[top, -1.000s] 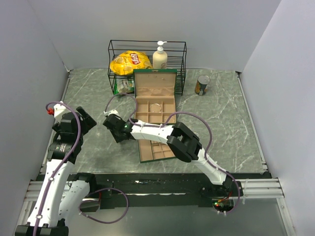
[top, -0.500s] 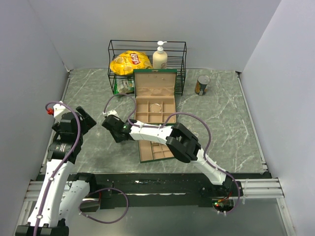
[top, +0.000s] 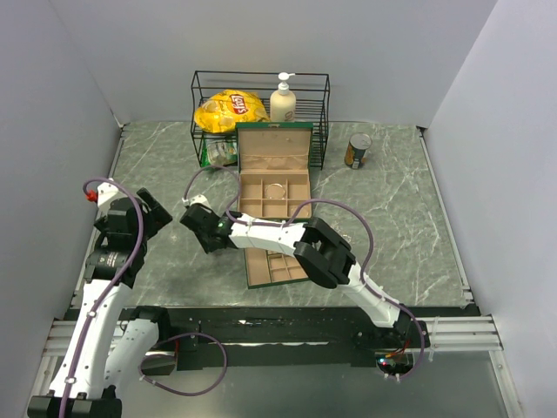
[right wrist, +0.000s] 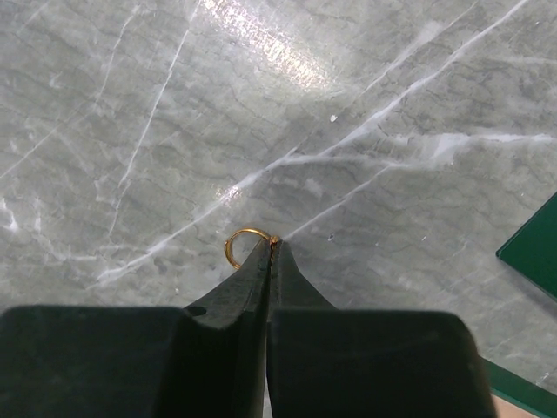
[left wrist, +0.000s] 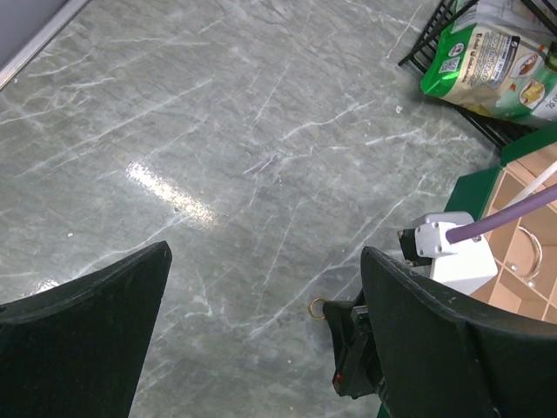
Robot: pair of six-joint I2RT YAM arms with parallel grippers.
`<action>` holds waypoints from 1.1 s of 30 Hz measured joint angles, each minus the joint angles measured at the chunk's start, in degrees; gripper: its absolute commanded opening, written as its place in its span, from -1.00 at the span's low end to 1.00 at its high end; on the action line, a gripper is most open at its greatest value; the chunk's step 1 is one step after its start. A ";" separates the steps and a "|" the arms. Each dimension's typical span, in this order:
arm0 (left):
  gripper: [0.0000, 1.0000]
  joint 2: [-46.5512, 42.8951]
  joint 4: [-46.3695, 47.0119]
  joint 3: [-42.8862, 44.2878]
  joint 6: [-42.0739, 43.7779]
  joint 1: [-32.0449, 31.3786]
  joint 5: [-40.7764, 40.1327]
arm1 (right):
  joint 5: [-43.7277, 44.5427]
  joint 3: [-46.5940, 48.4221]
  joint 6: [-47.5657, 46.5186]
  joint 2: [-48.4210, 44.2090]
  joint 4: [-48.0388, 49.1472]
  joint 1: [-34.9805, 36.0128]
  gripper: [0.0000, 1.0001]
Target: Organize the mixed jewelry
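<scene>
A small gold ring (right wrist: 243,246) is at the tips of my right gripper (right wrist: 272,244), which is shut on its edge, low over the marble table; I cannot tell whether it touches the surface. The ring also shows in the left wrist view (left wrist: 318,307). In the top view the right gripper (top: 196,228) is left of the green box (top: 274,139). A thin silvery bangle (top: 276,189) lies in one of the box's tan compartments. My left gripper (top: 150,212) is open and empty, its fingers (left wrist: 87,335) wide apart, to the left of the ring.
The flat compartment tray (top: 277,268) lies in front of the box, under the right arm. A black wire rack (top: 259,109) at the back holds a chip bag and a soap bottle. A can (top: 357,150) stands at the back right. A green snack bag (left wrist: 492,57) lies by the rack.
My right gripper has stayed in place and closed. The left arm has barely moved.
</scene>
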 measured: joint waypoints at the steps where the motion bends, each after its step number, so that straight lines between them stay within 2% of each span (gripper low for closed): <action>1: 0.93 0.00 0.02 -0.02 0.11 0.02 0.24 | -0.11 -0.57 0.02 -0.28 0.39 0.02 -1.00; 7: 0.93 0.28 0.39 -0.24 0.72 0.04 1.46 | -1.03 -6.12 0.22 -4.07 1.03 0.22 -1.00; 14: 0.93 0.31 2.58 -0.50 2.29 0.07 5.22 | -0.81 -18.47 0.63 -14.71 2.97 0.48 -1.00; 21: 0.93 2.34 5.70 -1.11 5.31 -0.11 13.92 | 0.42 -33.20 2.23 -32.57 8.41 -0.70 -1.00; 26: 0.93 3.91 8.44 -2.29 6.64 -1.79 22.88 | 0.57 -43.15 4.31 -43.17 12.07 -4.35 -1.00; 33: 0.93 2.23 13.31 -8.87 0.81 -7.06 33.42 | -1.79 -60.11 8.83 -55.69 15.15 -12.57 -1.00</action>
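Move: My right hand already has the gold ring pinched at the table top. The ring rolls it is bound for, in the green tray, lie about 22 cm to its right, 1 cm ahead and a touch higher. The tray's middle is some 20 cm right and 3 cm back, and the jewelry box's open compartments about 18 cm right and 13 cm ahead. From my left hand, empty and high up, the rolls are roughly 37 cm right, 3 cm ahead and 17 cm below. Keeping the gold ring pinched in shut fingertips, I skim my right hand low, back and to the right, then lift it some 11 cm and sweep it right to above the green tray, about 22 cm across in all, sinking slightly at the end and turning a little clockwise. My left hand, wide open, swings about 13 cm right towards the tray, dipping slightly and turning clockwise some 35 degrees. ##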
